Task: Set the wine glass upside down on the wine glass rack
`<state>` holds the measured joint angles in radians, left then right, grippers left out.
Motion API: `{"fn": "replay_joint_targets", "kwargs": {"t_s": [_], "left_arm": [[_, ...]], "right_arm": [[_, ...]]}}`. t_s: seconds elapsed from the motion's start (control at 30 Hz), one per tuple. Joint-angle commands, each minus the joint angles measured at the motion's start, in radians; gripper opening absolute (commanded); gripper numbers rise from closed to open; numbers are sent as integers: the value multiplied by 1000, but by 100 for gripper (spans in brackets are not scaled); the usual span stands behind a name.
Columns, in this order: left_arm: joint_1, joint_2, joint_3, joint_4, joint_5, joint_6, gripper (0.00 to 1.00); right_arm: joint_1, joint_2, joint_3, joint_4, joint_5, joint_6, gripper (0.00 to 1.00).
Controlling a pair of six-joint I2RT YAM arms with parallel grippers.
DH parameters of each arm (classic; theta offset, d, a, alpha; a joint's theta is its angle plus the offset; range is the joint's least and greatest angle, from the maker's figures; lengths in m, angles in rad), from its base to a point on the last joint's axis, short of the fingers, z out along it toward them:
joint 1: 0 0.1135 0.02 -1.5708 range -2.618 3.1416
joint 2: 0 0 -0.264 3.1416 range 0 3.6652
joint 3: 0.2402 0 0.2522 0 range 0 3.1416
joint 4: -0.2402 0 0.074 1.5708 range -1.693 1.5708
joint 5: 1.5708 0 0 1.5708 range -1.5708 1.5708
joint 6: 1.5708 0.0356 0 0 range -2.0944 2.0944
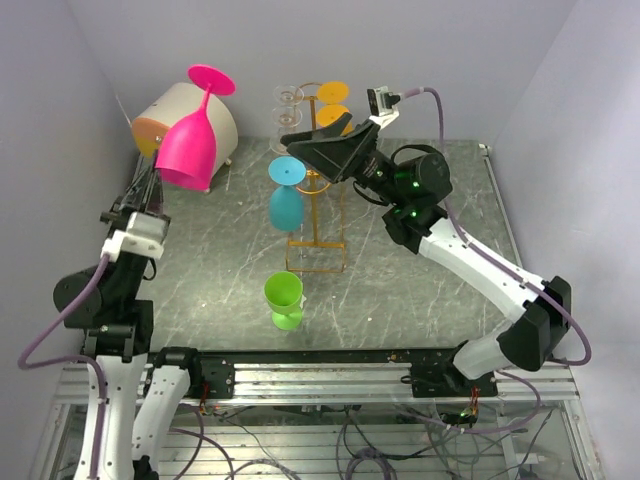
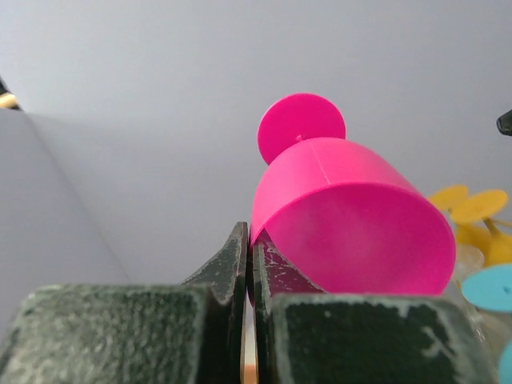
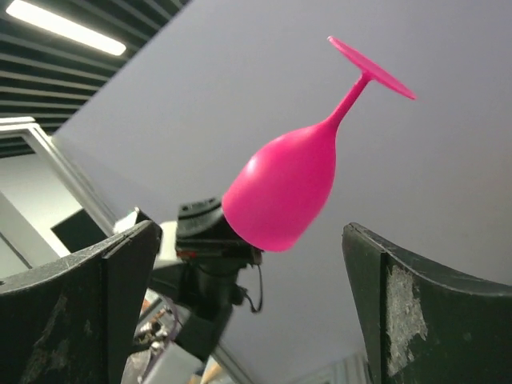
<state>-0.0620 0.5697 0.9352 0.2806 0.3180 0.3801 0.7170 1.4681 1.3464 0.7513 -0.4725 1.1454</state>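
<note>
My left gripper (image 1: 152,190) (image 2: 250,240) is shut on the rim of a pink wine glass (image 1: 188,145) (image 2: 352,216), pinching the bowl's edge. The glass is held high at the left, tilted, with its foot (image 1: 211,79) up. The wine glass rack (image 1: 318,225), a narrow orange-gold wire stand, rises at the table's middle back. My right gripper (image 1: 315,135) (image 3: 250,232) hangs open beside the rack's top, its jaws wide apart and empty. The right wrist view looks between them at the pink wine glass (image 3: 284,188), which is some way off.
A blue glass (image 1: 286,205) hangs upside down on the rack's left side. Orange glasses (image 1: 333,100) and clear ones (image 1: 288,98) hang near its top. A green glass (image 1: 284,298) stands on the table in front. A cream drum (image 1: 225,125) sits behind the pink glass.
</note>
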Motion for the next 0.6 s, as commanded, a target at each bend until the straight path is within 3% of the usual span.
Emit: {"fn": "replay_joint_targets", "kwargs": {"t_s": [0.0, 0.17, 0.57], "left_arm": [[46, -54, -61, 365, 28, -126, 7], [92, -96, -107, 354, 79, -160, 7], [94, -123, -141, 322, 112, -169, 7]], "right_arm": [[39, 51, 57, 75, 167, -18, 95], [94, 182, 132, 206, 215, 52, 79], [208, 414, 368, 383, 287, 59, 72]]}}
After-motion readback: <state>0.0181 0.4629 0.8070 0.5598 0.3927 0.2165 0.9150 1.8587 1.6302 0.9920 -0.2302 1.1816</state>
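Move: The pink wine glass, upside down and tilted in the left fingers, has its middle about 17 cm to the right hand's left, some 2 cm farther out and 6 cm higher. Well below that hand, the blue glass on the rack is about 6 cm left and 3 cm back; the nearer orange glass is 3 cm right and 9 cm farther out. From the left hand, the pink glass's middle lies 4 cm ahead, 6 cm right and 6 cm up; the open right gripper is about 23 cm right and 2 cm ahead. The right hand, high over the rack, reaches about 10 cm left towards the pink glass, after a small rise and dip, rolling some 10 degrees as its wide-open fingers narrow by about a quarter, still without gripping the glass. Meanwhile the left hand keeps its pinch on the bowl's rim and draws the glass back about 5 cm and slightly up, tipping its fingers some 10 degrees further upward, mostly in the first half, then all but holds there to present the glass. ##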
